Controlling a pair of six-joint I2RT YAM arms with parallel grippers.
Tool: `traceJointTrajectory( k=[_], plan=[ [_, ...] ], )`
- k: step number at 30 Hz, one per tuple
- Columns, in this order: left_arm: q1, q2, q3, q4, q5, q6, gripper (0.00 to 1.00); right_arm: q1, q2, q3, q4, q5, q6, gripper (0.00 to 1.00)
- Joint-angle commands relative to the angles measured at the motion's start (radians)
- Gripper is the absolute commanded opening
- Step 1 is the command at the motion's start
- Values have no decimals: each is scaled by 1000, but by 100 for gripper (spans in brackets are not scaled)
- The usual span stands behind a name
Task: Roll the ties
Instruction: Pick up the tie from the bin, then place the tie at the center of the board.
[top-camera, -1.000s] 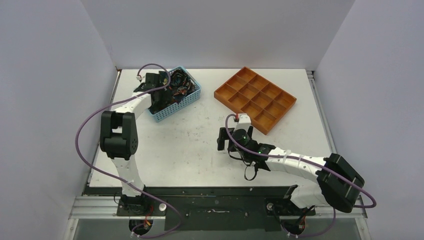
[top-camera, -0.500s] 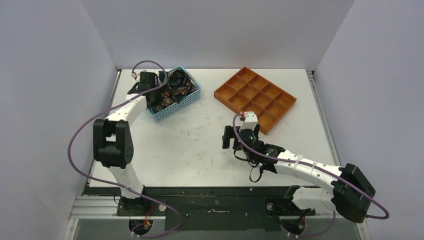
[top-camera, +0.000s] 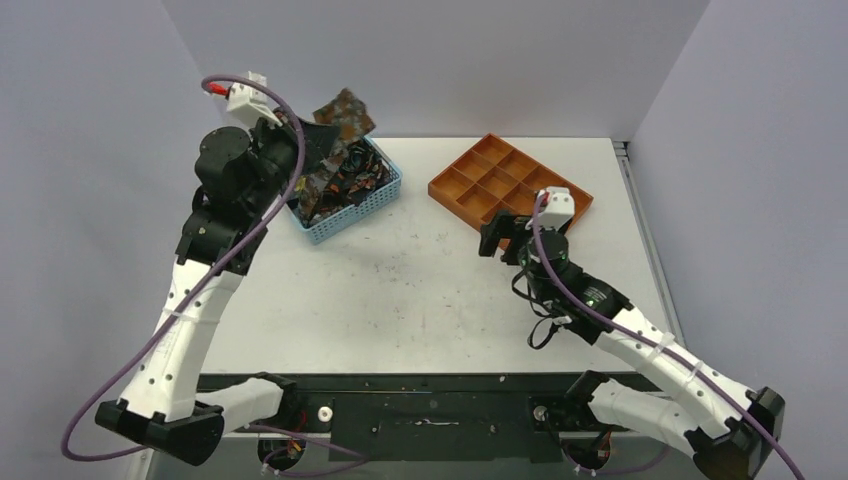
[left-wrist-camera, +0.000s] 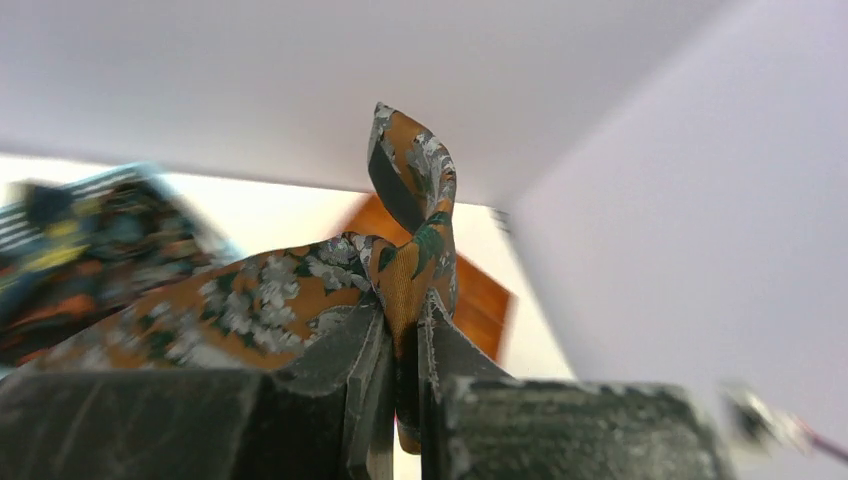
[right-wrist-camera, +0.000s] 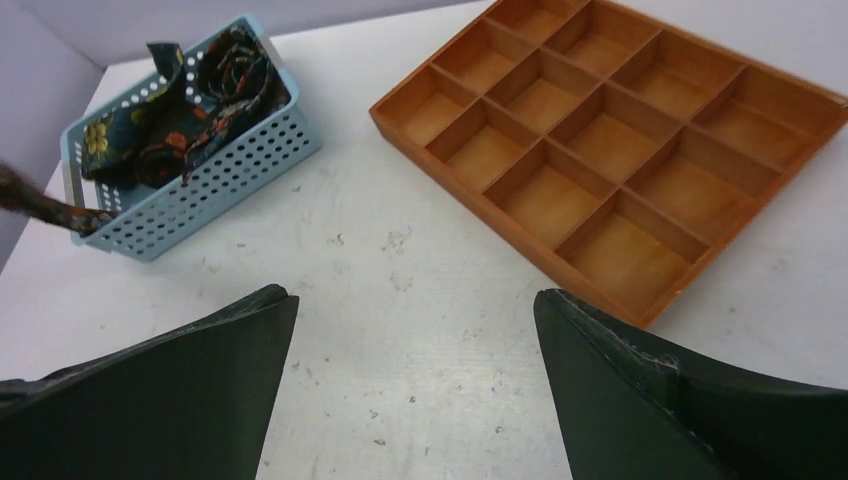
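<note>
My left gripper (top-camera: 312, 130) is raised above the light-blue basket and shut on an orange floral tie (top-camera: 343, 108). In the left wrist view the tie (left-wrist-camera: 410, 200) is pinched between the jaws of the left gripper (left-wrist-camera: 402, 318). Its folded end sticks up above them and the rest trails left, down toward the basket. More dark patterned ties (top-camera: 338, 180) lie heaped in the basket, also seen as ties (right-wrist-camera: 190, 110) in the right wrist view. My right gripper (top-camera: 497, 235) hovers open over the table by the orange tray's near edge. Nothing is between the jaws of the right gripper (right-wrist-camera: 415, 295).
The light-blue mesh basket (top-camera: 372, 198) stands at the back left, also seen as the basket (right-wrist-camera: 215, 165). An orange compartment tray (top-camera: 452, 195) lies at the back right with bare compartments, and its rim (right-wrist-camera: 480, 210) is close ahead of my right fingers. White walls enclose the table.
My left gripper shut on a tie in the basket and lifted it high above the basket. My right arm swung right and back toward the tray, still open.
</note>
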Motion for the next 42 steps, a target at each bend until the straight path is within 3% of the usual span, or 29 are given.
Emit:
traceJointTrajectory(
  k=[1, 7, 11, 17, 20, 25, 27, 29, 30, 31, 32, 34, 42],
  plan=[
    [-193, -5, 126, 0, 177, 35, 0, -46, -81, 76, -49, 53, -53, 93],
    [-474, 27, 306, -2, 189, 47, 0, -63, -147, 99, -71, 98, -67, 92],
    [-511, 52, 452, 51, 243, -28, 0, -64, -187, 80, -83, 127, -47, 92],
    [-513, 39, 448, 170, 298, -120, 0, -66, -237, 13, -83, 161, -29, 92],
    [-505, -58, 258, 108, 157, -48, 0, -68, -256, -29, -88, 158, -6, 92],
    [-406, -325, -386, 130, -81, -32, 0, -68, -323, -124, -108, 151, 24, 92],
    [-333, -421, -635, 193, -67, -101, 0, -69, -334, -159, -102, 126, 41, 92],
    [-269, -470, -839, 267, -30, -162, 14, -69, -327, -191, -88, 77, 51, 92],
    [-249, -488, -920, 303, -6, -182, 33, -68, -317, -205, -81, 48, 54, 92],
    [-235, -503, -975, 313, 8, -193, 59, -68, -306, -219, -71, 21, 58, 92],
    [-228, -516, -1004, 312, 4, -203, 76, -68, -298, -233, -60, -8, 58, 92],
    [-225, -550, -1013, 258, -19, -200, 97, -68, -280, -260, -36, -68, 55, 92],
    [-226, -704, -896, -133, -308, -251, 97, -4, -102, -370, 128, -274, 79, 97]
  ],
)
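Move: The left hand, high up with the tie still pinched, is bound for a bare patch of table some 8 cm back, 8 cm to its right and about 42 cm below. The basket's middle lies roughly 13 cm ahead, 2 cm left and 38 cm down; the wooden tray about 11 cm ahead, 36 cm right and 41 cm down. From the idle right hand that patch is level with it, about 21 cm left and 22 cm below. Keeping its pinch on the tie, the left hand draws it away from the basket, back some 20 cm and right, still climbing nearly 20 cm and turning clockwise. It then whips down about 50 cm, slightly forward and left, tipping down and unwinding the turn; the fingers open wide during the plunge, releasing the tie, and the hand rises a little. The open right hand rises 7 cm while drifting right, then sinks about 17 cm, easing left. ##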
